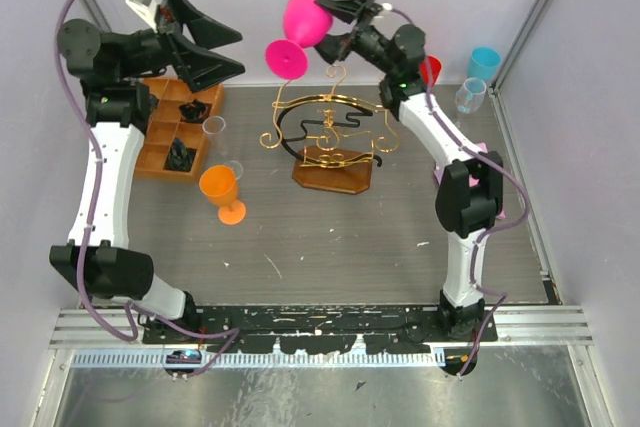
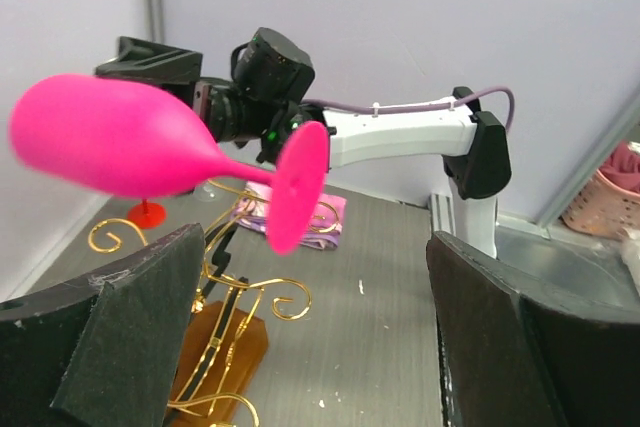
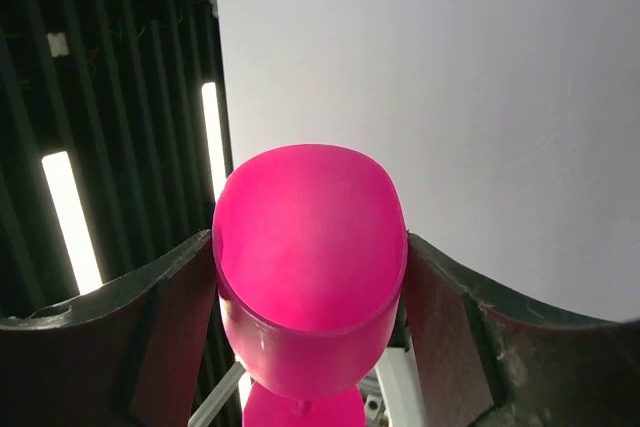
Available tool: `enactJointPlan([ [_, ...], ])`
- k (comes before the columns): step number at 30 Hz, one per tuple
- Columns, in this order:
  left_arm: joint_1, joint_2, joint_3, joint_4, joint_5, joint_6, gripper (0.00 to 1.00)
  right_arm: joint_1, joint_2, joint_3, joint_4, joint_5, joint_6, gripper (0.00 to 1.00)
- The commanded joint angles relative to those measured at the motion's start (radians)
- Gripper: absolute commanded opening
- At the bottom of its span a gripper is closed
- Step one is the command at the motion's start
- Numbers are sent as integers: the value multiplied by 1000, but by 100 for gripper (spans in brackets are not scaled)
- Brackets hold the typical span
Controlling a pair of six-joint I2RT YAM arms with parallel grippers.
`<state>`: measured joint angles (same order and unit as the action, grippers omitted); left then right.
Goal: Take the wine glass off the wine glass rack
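Note:
The pink wine glass (image 1: 303, 19) lies on its side in the air, above and behind the gold wire wine glass rack (image 1: 330, 127) on its brown base. My right gripper (image 1: 322, 22) is shut on the bowl, and in the right wrist view the fingers (image 3: 170, 307) press both sides of the wine glass (image 3: 310, 247). My left gripper (image 1: 235, 50) stands open at the back left, apart from the glass. Seen from the left wrist, the wine glass (image 2: 120, 137) hangs beyond the left gripper (image 2: 315, 282), above the rack (image 2: 230, 297).
An orange wine glass (image 1: 220, 187) and a clear glass (image 1: 215, 129) stand left of the rack, beside a compartmented wooden tray (image 1: 160, 142). A blue cup (image 1: 484, 62), a clear cup (image 1: 470, 95) and a red cup (image 1: 431, 69) stand at the back right.

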<state>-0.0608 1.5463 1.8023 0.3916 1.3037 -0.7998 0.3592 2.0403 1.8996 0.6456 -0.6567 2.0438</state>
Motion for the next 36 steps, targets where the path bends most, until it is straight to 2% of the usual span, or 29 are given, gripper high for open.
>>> enactJointPlan([
  [1, 40, -95, -31, -51, -71, 52, 99, -155, -170, -23, -102, -61, -163, 63],
  [8, 52, -150, -80, -144, -131, 125, 99, -473, -366, -91, -513, -112, -641, 63],
  [13, 52, -163, -125, -141, -151, 106, 99, -662, -449, -109, -776, -43, -954, 63],
  [16, 52, -174, -150, -139, -166, 102, 99, -720, -483, -99, -925, 54, -1141, 63],
  [19, 52, -174, -164, -140, -196, 92, 99, -722, -513, -79, -1032, 196, -1328, 64],
  [27, 52, -144, -178, -172, -222, 59, 99, -697, -638, -239, -1019, 484, -1586, 63],
  [32, 52, -144, -195, -177, -238, 50, 99, -523, -674, -389, -897, 693, -1767, 63],
  [36, 51, -151, -191, -203, -239, 56, 99, -387, -697, -573, -689, 850, -1877, 64],
])
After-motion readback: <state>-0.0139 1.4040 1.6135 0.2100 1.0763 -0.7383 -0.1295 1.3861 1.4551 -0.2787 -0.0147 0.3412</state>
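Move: The pink glass is already in the right hand, gripped by its bowl and lying nearly flat. The clear glass stands about 41 cm to this hand's right, 14 cm farther out and 40 cm below. The red glass is 28 cm right and 20 ahead, the blue one 45 right and 25 ahead, the folded cloth 41 right and 6 back. From the left hand, the clear glass is some 59 cm right and 29 ahead. The pink glass is swept away from the rack towards the clear and red glasses, the right hand keeping its bowl pinched. That hand swings some 40 cm right, then sinks about 12 cm, easing a few centimetres back left at the end while rolling over to bring the foot downward. The left hand, still open, dips back and up, then shifts slightly left, forward and down. ##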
